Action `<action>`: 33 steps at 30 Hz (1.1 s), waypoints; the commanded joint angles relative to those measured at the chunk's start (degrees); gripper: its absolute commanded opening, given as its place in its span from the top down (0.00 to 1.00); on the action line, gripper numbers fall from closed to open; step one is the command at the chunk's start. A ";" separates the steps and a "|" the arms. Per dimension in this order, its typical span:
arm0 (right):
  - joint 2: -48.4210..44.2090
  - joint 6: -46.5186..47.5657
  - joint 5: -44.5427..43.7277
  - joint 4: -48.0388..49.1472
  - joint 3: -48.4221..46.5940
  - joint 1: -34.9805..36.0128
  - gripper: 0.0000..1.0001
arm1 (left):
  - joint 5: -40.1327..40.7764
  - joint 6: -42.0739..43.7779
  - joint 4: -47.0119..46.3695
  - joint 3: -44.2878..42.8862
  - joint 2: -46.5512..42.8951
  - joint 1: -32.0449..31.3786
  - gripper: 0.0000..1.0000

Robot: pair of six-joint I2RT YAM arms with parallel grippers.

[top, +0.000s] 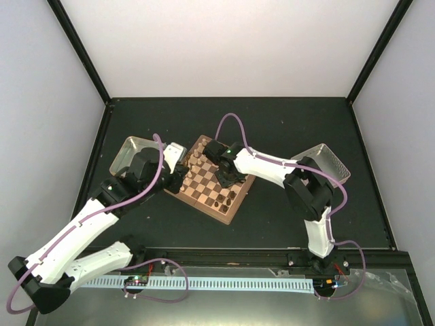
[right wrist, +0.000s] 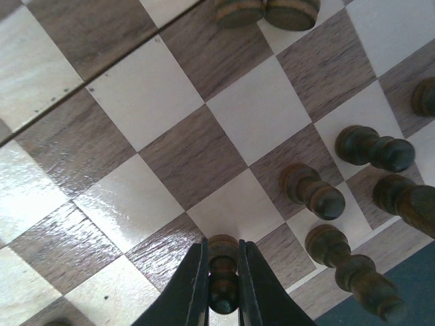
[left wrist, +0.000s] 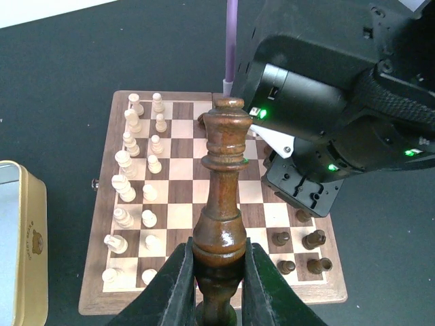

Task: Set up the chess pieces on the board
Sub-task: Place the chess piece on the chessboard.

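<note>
The board (top: 234,204) lies tilted on the black table between my two arms. Cream chess pieces (left wrist: 125,187) stand in two files along its left side, and a few dark ones (left wrist: 300,248) stand at its near right. My left gripper (left wrist: 219,272) is shut on a tall dark brown piece (left wrist: 222,176), held upright above the board's left edge. My right gripper (right wrist: 222,252) is shut on a small dark pawn (right wrist: 222,268), low over a light square near several standing dark pieces (right wrist: 314,192). From above, the right gripper (top: 225,174) hangs over mid-board and the left gripper (top: 179,165) is at its left edge.
A shallow metal tray (top: 128,151) sits left of the board behind my left arm, and another tray (top: 329,161) sits to the right. In the left wrist view the right arm's black wrist (left wrist: 319,122) hangs over the board's far right, and a tin's rim (left wrist: 34,251) shows at far left.
</note>
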State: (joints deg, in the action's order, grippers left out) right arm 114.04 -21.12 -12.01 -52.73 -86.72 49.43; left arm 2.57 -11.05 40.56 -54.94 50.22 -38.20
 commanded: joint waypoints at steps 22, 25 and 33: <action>0.91 -0.44 -2.56 2.62 -1.29 -0.69 0.75 | -0.96 -0.22 -1.08 -0.26 0.30 0.49 0.88; -2.10 -1.11 -2.12 3.37 -1.43 -0.84 0.67 | -0.99 -0.20 -1.12 -0.49 0.45 0.49 0.88; -12.06 -2.97 5.73 10.11 2.76 -3.80 0.62 | -2.48 -0.43 -1.05 -1.65 1.61 0.51 0.88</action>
State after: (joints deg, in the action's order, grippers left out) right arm 109.06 -22.55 -10.22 -47.53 -86.17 47.48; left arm 1.87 -11.16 40.53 -54.94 51.29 -38.20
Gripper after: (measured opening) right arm 0.380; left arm 0.161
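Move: The right hand already holds a dark pawn just over the board; its light square lies about 1 cm ahead and 2 cm below. The next dark pawn stands some 3 cm ahead and 2 cm right, a back-rank piece about 1 cm ahead and 3 cm right, and dark pieces lie in a heap roughly 8 cm straight ahead. From the left hand, waiting with a tall piece, that square is about 8 cm ahead, 18 cm right and 21 cm below. The right hand eases the pawn about 1 cm forward onto its square, opens, then lifts off some 4 cm. ##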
